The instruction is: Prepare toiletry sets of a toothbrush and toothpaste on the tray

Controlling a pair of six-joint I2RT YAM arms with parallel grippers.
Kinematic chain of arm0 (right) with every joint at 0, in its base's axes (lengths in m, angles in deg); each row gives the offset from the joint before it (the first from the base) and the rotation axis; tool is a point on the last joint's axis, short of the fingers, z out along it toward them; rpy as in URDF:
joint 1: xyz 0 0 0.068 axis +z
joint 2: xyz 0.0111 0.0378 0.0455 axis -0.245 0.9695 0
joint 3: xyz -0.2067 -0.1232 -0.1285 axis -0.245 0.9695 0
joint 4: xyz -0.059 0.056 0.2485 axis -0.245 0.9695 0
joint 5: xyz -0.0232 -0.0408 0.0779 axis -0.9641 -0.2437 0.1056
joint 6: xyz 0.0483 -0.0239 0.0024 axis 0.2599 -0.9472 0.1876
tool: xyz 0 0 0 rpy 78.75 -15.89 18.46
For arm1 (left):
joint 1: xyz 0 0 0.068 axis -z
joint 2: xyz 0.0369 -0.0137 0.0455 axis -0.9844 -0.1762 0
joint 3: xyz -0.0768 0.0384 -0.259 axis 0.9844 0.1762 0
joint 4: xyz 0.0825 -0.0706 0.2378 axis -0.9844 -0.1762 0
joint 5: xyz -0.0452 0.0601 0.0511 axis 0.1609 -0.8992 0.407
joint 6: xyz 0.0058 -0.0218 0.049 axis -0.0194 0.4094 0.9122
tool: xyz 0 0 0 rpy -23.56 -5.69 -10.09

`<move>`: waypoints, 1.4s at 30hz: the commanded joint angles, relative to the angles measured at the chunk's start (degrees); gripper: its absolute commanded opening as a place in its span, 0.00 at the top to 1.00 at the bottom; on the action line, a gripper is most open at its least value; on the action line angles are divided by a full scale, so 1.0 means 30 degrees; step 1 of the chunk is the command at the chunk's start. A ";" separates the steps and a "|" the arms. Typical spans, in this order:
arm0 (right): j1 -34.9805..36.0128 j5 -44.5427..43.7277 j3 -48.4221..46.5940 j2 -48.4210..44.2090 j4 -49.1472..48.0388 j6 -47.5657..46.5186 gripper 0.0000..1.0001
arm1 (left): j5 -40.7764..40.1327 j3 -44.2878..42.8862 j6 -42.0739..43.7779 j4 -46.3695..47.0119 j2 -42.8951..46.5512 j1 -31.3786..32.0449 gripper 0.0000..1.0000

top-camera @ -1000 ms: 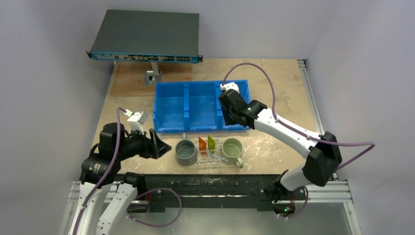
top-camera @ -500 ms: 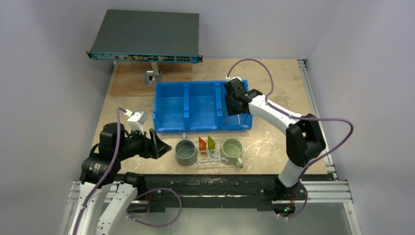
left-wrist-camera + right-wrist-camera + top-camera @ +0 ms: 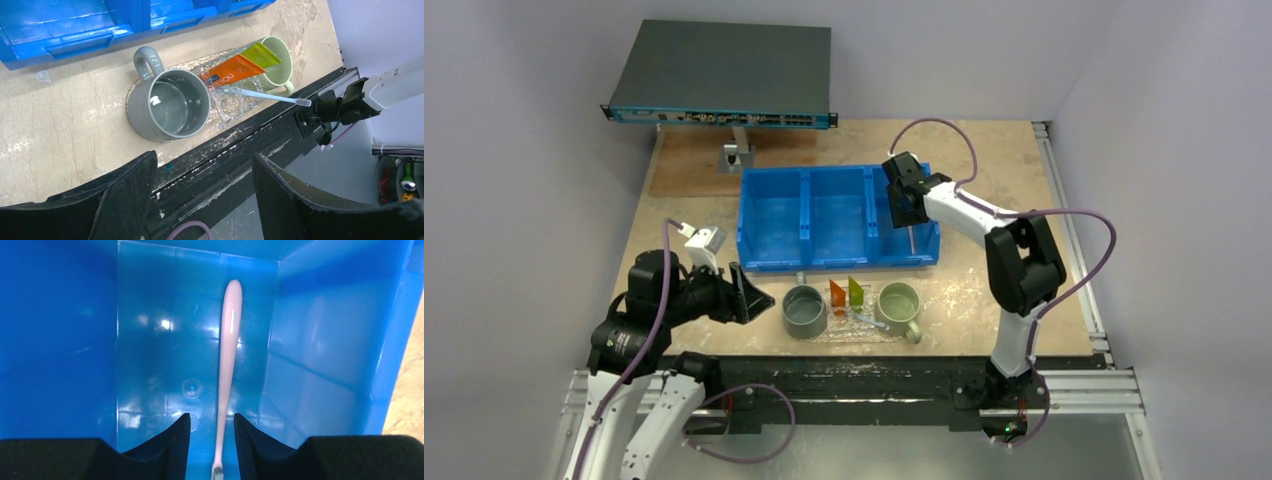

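Note:
A pink toothbrush [image 3: 229, 340] lies lengthwise on the floor of the blue bin's [image 3: 804, 215] right compartment, also seen as a thin toothbrush stick [image 3: 912, 240]. My right gripper [image 3: 212, 417] hangs over it, open, a finger on each side of its neck with gaps showing. The clear pebbled tray [image 3: 227, 107] at the front edge carries an orange tube [image 3: 235, 70], a green tube [image 3: 262, 52] and a pale toothbrush [image 3: 270, 96] whose head stops short of the table edge. My left gripper [image 3: 205, 160] stands open and empty, left of the tray [image 3: 864, 332].
A grey mug [image 3: 172, 102] and a pale-green mug [image 3: 280, 55] stand on the tray's two ends. The bin's left and middle compartments look bare. A network switch [image 3: 724, 70] sits raised on a stand at the back left.
My right arm has folded upward and carried its gripper further back and lower into the bin's right compartment, over the pink toothbrush. The left arm has not moved.

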 commanded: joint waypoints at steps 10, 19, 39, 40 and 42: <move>-0.0858 0.0423 -0.1246 0.1415 -0.0740 -0.0337 0.60 | 0.0369 0.0075 -0.0078 0.0813 -0.0178 0.0100 0.31; -0.1117 0.1283 -0.1388 0.2250 -0.0790 -0.0317 0.59 | 0.0368 0.0071 -0.0087 0.0823 -0.0193 0.0100 0.31; -0.1296 0.3503 0.0134 0.2533 -0.1883 -0.0465 1.00 | 0.0348 0.0076 -0.0096 0.0828 -0.0208 0.0100 0.31; -0.1275 0.3405 0.0263 0.2359 -0.1946 -0.0467 1.00 | 0.0367 0.0078 -0.0103 0.0828 -0.0221 0.0100 0.31; -0.1299 0.3189 0.0433 0.2019 -0.2063 -0.0438 1.00 | 0.0355 0.0060 -0.0118 0.0828 -0.0222 0.0100 0.31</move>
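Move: The pink toothbrush lies lengthwise in the blue tray's right-hand compartment, its middle some 5 cm below the right hand, about 1 cm ahead and 1 cm to its right. The compartment's divider is about 7 cm to that hand's left and the tray's right wall about 5 cm to its right, both level with it fore and aft; the green mug stands some 18 cm back and 2 cm left. From the idle left hand, the toothbrush is roughly 26 cm ahead, 26 cm right and 20 cm below. The right hand sinks about 4 cm into the right compartment, easing nearly 2 cm forward and first slightly right, with its half-open fingers coming down on either side of the pink toothbrush's handle. At the bottom it stops sinking and shifts back left by almost 2 cm, rolling its left side up about 5 degrees while the fingers close and pinch the handle somewhat ahead of the brush's middle. ##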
